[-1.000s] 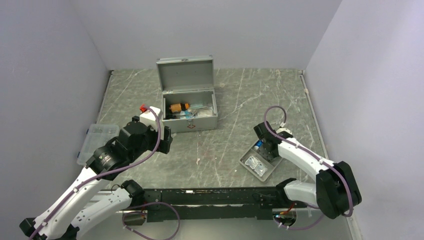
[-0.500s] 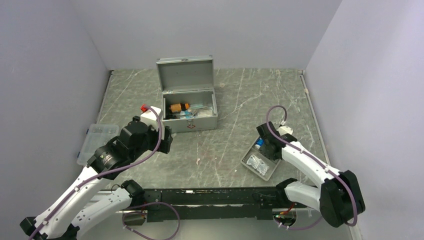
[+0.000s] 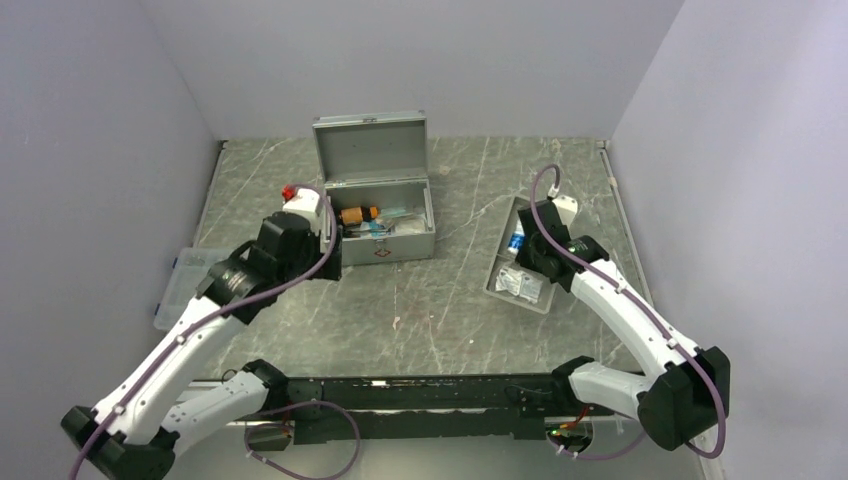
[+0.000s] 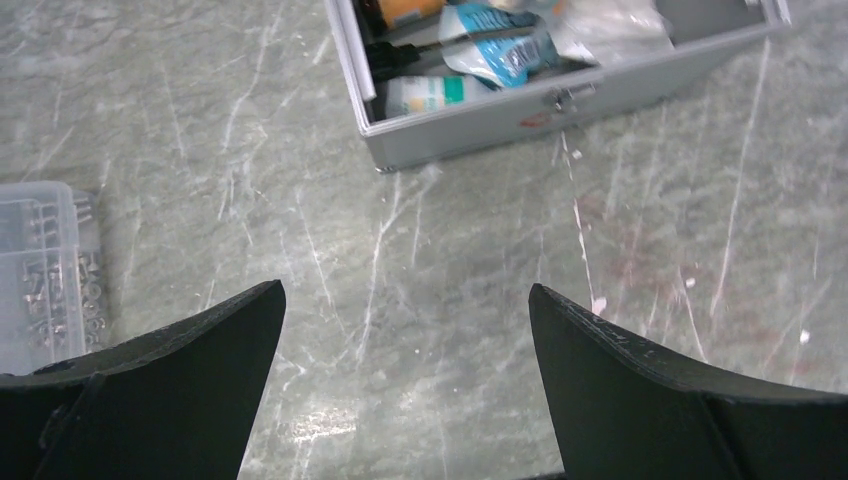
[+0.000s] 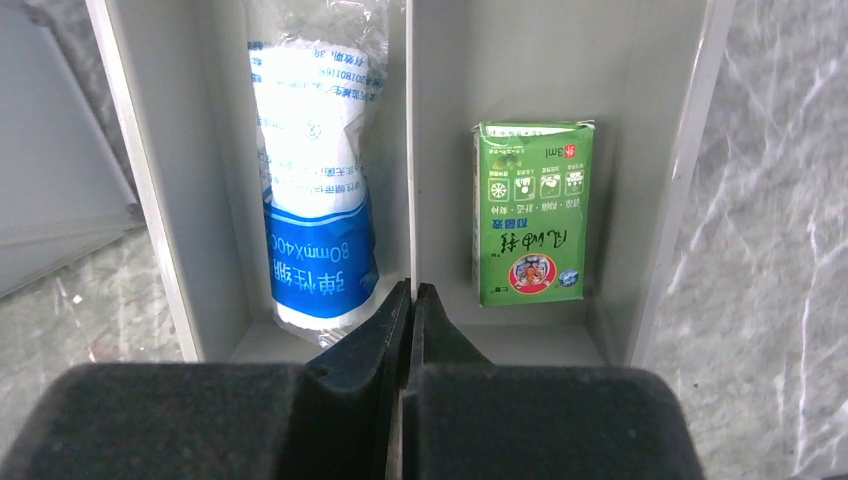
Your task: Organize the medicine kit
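Observation:
The medicine kit (image 3: 380,243) is a silver metal case standing open at the table's back centre, lid upright. An orange bottle (image 3: 357,214) and packets lie inside; its front wall (image 4: 560,100) shows in the left wrist view. My left gripper (image 4: 405,300) is open over bare table, just left of the case's front corner (image 3: 333,258). My right gripper (image 5: 411,290) is shut on the middle divider of the shallow grey tray (image 5: 520,60), right of the case (image 3: 500,258). A blue-and-white roll pack (image 5: 315,180) and a green box (image 5: 531,212) lie either side of the divider.
A clear plastic box (image 3: 185,285) of small parts sits at the left table edge, partly under my left arm, and shows at the left of the left wrist view (image 4: 40,270). Clear packets (image 3: 520,283) lie in the tray's near end. Walls enclose the table on three sides.
My right gripper closed on the tray divider and carried the tray away from the near edge, turning it. My left arm reached forward to the case's left front corner, still open.

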Motion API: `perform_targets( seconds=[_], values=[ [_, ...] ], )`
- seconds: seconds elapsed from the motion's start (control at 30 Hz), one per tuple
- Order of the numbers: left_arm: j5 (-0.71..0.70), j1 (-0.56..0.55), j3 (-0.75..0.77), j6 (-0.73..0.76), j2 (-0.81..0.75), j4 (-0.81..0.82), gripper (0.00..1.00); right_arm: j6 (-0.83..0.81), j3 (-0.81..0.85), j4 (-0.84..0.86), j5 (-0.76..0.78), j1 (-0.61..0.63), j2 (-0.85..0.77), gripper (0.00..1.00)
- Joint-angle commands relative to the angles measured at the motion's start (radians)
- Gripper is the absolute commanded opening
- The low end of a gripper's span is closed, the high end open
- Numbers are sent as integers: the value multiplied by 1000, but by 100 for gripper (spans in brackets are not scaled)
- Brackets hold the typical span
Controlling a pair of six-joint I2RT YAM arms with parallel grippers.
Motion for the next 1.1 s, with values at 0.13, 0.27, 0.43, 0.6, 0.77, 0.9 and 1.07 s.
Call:
perform_targets(
  seconds=[0.13,0.27,0.43,0.6,0.77,0.9,1.07],
  values=[
    [45,148,154,-63,177,40,100,-188,82,92,-115,1,-14,0],
    [91,216,169,-44,263,112,99,-214,73,114,-177,5,-35,0],
    [112,266,212,-47,381,151,86,-230,52,133,-294,5,-104,0],
    [87,273,293,-21,515,153,73,-223,16,155,-395,9,-173,0],
    [90,295,324,1,606,167,67,-237,-1,142,-399,10,-230,0],
    [128,328,347,17,681,160,62,-222,-30,155,-462,12,-260,0],
    [168,348,356,35,746,182,55,-213,-66,172,-505,12,-271,0]
  ],
)
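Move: The left rim of the medicine case lies about 18 cm ahead of the left gripper, roughly 1 cm to its left and 12 cm lower. Inside the case the brown bottle is about 20 cm ahead, 6 cm right and 18 cm below; the clear box sits some 28 cm left and 5 cm ahead, 20 cm down. From the right gripper, already holding the tray aloft, the case's middle is about 32 cm left, 14 cm ahead and 8 cm lower. Bring the left gripper about 15 cm forward, then also down some 7 cm, tipping it and turning it counter-clockwise, to the case's left rim, with the fingers half closing on either side of it. Meanwhile keep the right fingers shut on the tray's divider, swing the tray left towards the case while raising it and easing back, and turn it counter-clockwise nearly 30 degrees. ##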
